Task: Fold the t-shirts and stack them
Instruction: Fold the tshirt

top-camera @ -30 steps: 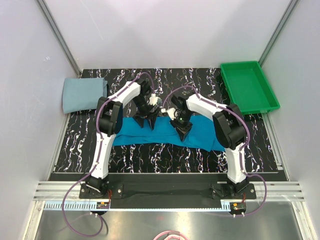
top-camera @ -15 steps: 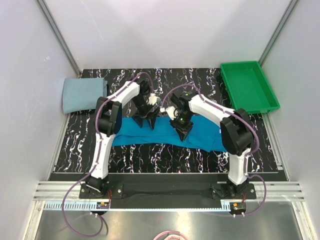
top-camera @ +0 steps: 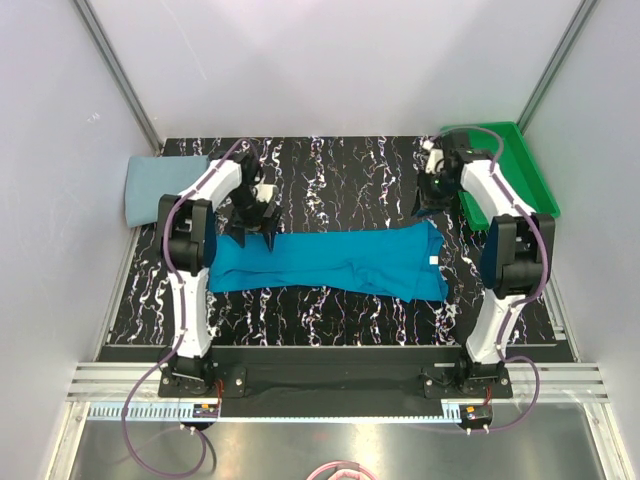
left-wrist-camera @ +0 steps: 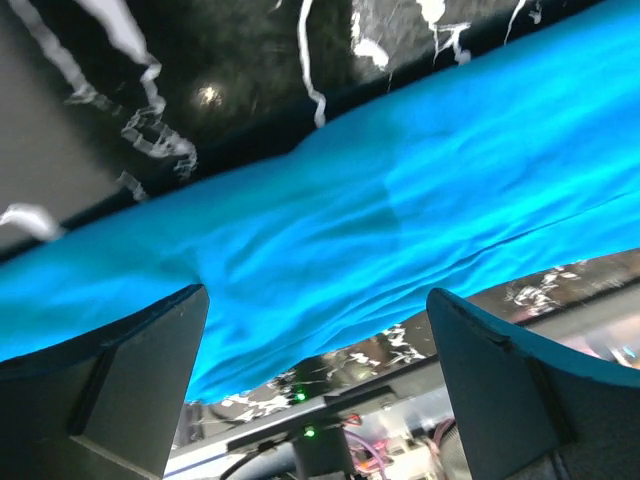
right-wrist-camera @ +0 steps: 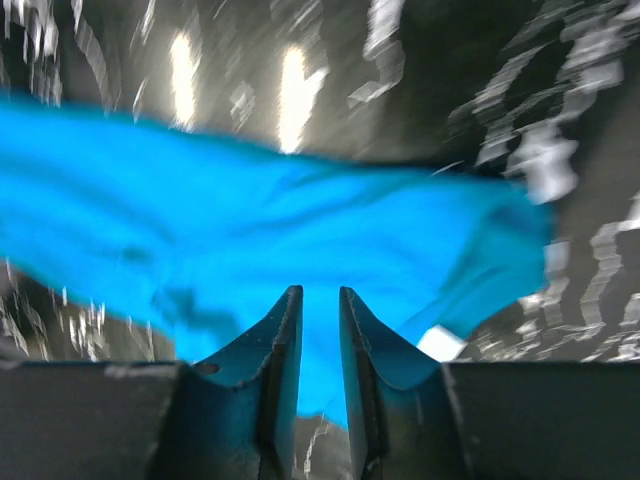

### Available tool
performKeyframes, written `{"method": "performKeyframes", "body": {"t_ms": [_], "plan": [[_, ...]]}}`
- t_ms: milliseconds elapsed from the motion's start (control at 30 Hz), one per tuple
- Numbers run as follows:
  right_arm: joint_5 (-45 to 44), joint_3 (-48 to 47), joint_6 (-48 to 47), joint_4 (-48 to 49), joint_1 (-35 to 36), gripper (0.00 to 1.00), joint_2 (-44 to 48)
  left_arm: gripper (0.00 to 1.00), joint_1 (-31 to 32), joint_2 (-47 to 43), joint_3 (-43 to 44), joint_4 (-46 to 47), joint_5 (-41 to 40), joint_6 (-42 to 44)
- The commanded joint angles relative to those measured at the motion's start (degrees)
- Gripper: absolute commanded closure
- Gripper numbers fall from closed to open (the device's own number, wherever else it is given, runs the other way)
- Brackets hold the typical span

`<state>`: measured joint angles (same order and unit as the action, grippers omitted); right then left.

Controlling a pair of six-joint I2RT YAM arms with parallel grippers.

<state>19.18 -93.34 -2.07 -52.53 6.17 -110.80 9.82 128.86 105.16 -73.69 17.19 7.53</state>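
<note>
The bright teal-blue t-shirt (top-camera: 340, 260) lies as a long folded strip across the middle of the black marbled table. My left gripper (top-camera: 258, 225) hovers over its upper left edge, jaws wide open with nothing between them. The left wrist view shows teal cloth (left-wrist-camera: 400, 200) and the table's edge between the spread fingers of the left gripper (left-wrist-camera: 318, 295). My right gripper (top-camera: 428, 200) is above the shirt's right end, beside the tray. In the right wrist view the right gripper (right-wrist-camera: 320, 292) shows a narrow empty gap, with the teal shirt (right-wrist-camera: 250, 230) beyond. The pale grey-blue t-shirt (top-camera: 160, 190) lies folded at the far left.
A green plastic tray (top-camera: 525, 170) stands at the back right corner, close to the right arm's wrist. A white label (top-camera: 433, 260) shows at the teal shirt's right end. White walls close in the table on three sides.
Both grippers left the middle of the teal shirt and moved apart, the left towards its left end, the right out to the tray. The shirt now lies longer. The right jaws parted slightly.
</note>
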Motion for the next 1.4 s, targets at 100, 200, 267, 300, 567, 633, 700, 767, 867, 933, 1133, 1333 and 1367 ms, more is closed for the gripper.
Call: {"method": "performKeyframes", "body": {"t_ms": [100,200,267,300,567,633,700,767,867,933,1133,1333,1367], "plan": [[1.91,-3.95,6.1,0.96,-1.87,0.71,-6.5,0.01,1.95,-9.76,-3.3,0.84,-8.93,-2.26],[3.41,0.17,6.81,2.17,-1.96,0.7,-5.92,0.01,2.39,-11.25,-4.96,0.39,-10.24,-1.91],[4.02,1.57,7.16,1.3,-1.87,0.7,-5.83,0.01,2.65,-12.22,-7.41,0.56,-10.68,-1.47],[4.02,2.19,7.25,1.29,-1.95,0.7,-5.39,0.01,2.92,-13.1,-8.39,0.74,-10.69,-1.2],[-2.56,5.01,3.56,-1.52,-1.95,0.69,-5.38,0.01,2.48,-11.8,-11.74,1.27,-11.74,1.34],[-4.85,4.75,2.86,-2.22,-1.95,0.69,-6.96,0.01,2.48,-9.77,-11.3,1.18,-12.35,1.26],[-5.9,4.83,2.51,-1.96,-2.04,0.69,-8.11,0.01,2.48,-7.49,-10.42,1.36,-13.93,1.08],[-6.17,4.22,2.42,-2.05,-1.96,0.69,-9.42,0.01,2.48,-5.3,-8.85,1.01,-14.38,0.73],[-5.03,1.5,2.33,-3.1,-2.04,0.69,-11.79,0.01,2.48,-2.66,-6.73,0.66,-15.08,0.38],[-3.89,-0.34,2.42,-4.15,-2.04,0.69,-13.38,0.01,2.48,-1.51,-6.03,0.39,-15.26,0.38],[-3.36,-13.06,0.05,-5.73,-1.96,0.69,-21.2,0.01,2.74,0.08,-6.89,0.91,-18.93,0.38],[-4.94,-32.21,-2.85,-9.16,-1.96,0.68,-32.0,0.01,5.64,-3.96,-9.62,0.92,-21.76,0.29],[-5.03,-34.43,-3.29,-9.25,-2.04,0.68,-34.37,0.01,6.34,-4.75,-9.71,0.83,-21.85,0.55]]}}
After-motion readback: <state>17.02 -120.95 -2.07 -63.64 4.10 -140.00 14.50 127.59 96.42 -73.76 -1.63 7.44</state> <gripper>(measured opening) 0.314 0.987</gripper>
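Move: The t-shirt lies as a long folded strip between the hands. The middle of its right end is about 9 cm below the right hand and 5 cm back; the white tag is 6 cm back and 6 cm to the right, and the green bin some 15 cm ahead and 22 cm to the right. The middle of its left end is about 3 cm below the left hand, 5 cm back and 3 cm to its left; the grey-blue pad stands some 12 cm ahead and 21 cm to the left of that hand. Down and back onto the t-shirt's right end goes the right hand after a short reach forward and right, dropping about 9 cm; its slightly open fingertips then press on the cloth and drag it quickly forward about 9 cm, just above the table. The left hand, fingers wide open, lifts, shifts back and left, then sinks onto the left end to hold it, rolling some 20 degrees. ##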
